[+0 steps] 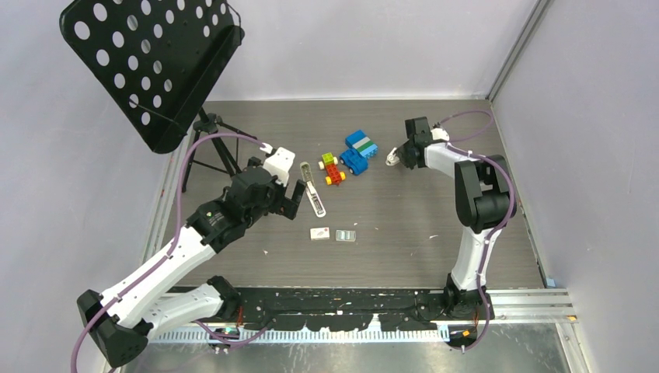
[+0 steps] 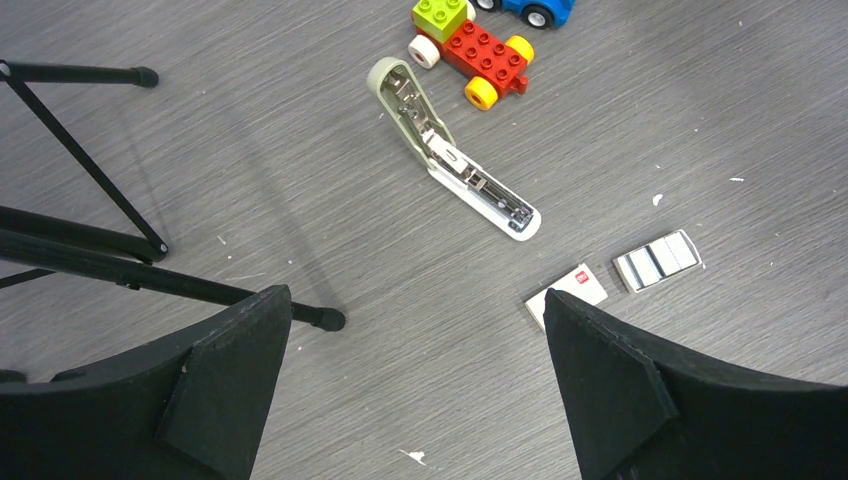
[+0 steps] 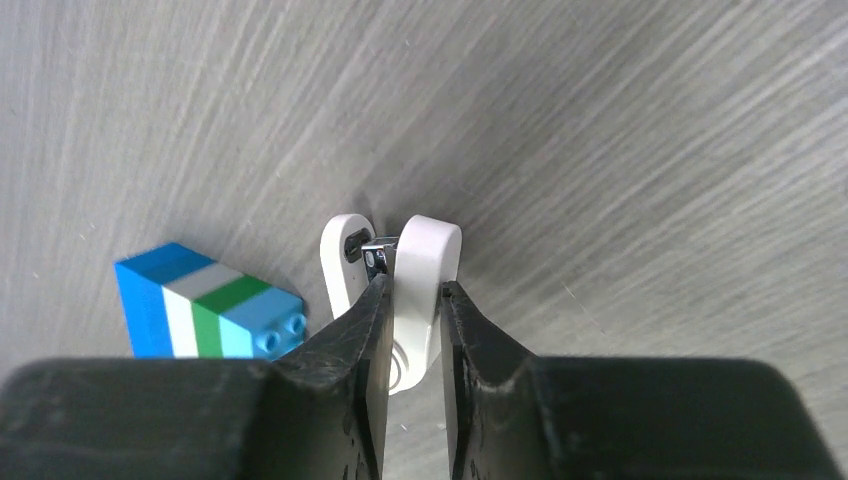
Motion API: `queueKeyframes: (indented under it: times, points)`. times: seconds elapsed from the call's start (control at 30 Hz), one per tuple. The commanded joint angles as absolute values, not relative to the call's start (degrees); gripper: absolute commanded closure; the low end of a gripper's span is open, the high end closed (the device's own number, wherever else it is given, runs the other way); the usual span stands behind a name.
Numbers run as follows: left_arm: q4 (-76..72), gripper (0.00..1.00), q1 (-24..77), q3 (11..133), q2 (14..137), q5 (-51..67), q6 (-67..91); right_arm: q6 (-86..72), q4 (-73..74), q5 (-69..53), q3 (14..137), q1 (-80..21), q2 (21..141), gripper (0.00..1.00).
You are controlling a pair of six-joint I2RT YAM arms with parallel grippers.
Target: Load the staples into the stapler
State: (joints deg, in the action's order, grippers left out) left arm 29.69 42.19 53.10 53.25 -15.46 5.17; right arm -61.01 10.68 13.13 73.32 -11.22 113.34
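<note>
The stapler (image 1: 313, 189) lies swung open and flat on the table, its white base and grey-beige top in one line (image 2: 455, 165). The staples (image 1: 346, 235) are a small silvery-grey strip lying right of a whitish box; in the left wrist view the staples (image 2: 657, 260) sit just beyond my right finger. My left gripper (image 1: 281, 203) hovers open just left of the stapler, and nothing lies between the fingers of the left gripper (image 2: 415, 293). My right gripper (image 1: 400, 155) is far right, by the toy blocks. There the right gripper (image 3: 415, 285) is shut on one arm of a white claw-shaped piece (image 3: 428, 250).
A whitish box with a pink label (image 2: 567, 290) lies by the staples. A red-yellow-green toy car (image 1: 332, 167) and blue blocks (image 1: 358, 151) stand beyond the stapler. A black music stand (image 1: 155, 62) and its tripod legs (image 2: 80, 245) occupy the far left.
</note>
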Motion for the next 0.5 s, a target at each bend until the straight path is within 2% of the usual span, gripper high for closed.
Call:
queueKeyframes:
  times: [0.0, 0.2, 0.47]
  points:
    - [26.99, 0.00, 42.01, 52.82, 53.55, -16.17, 3.87, -54.60, 12.86, 10.41, 68.36, -11.27, 109.20, 0.85]
    - [26.98, 0.00, 42.01, 52.82, 54.47, -15.91, 3.87, -45.66, 17.16, 4.46, 63.08, -11.50, 102.70, 0.94]
    - [27.07, 0.00, 42.01, 52.73, 55.33, -16.00, 3.69, -34.76, 29.01, 1.62, 57.38, -15.96, 93.46, 0.95]
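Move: Low over the table, the right hand already pinches the white staple remover. The open stapler lies about 10 cm back and some 23 cm to its left, at nearly the same height; the staple tray is 24 cm back and 15 cm left, with the white staple box 6 cm further left of the tray. The blue block stack stands 4 cm ahead, 10 cm left. For the left hand, the stapler is about 13 cm ahead, 6 cm right, 20 cm below. Drawing the pinched staple remover back towards the base, the right hand speeds up over about 11 cm, staying level and low, away from the blue block stack and nearer to the open stapler. The wrist turns counter-clockwise some 25 degrees and tips a little further down; the fingers keep their hold. ##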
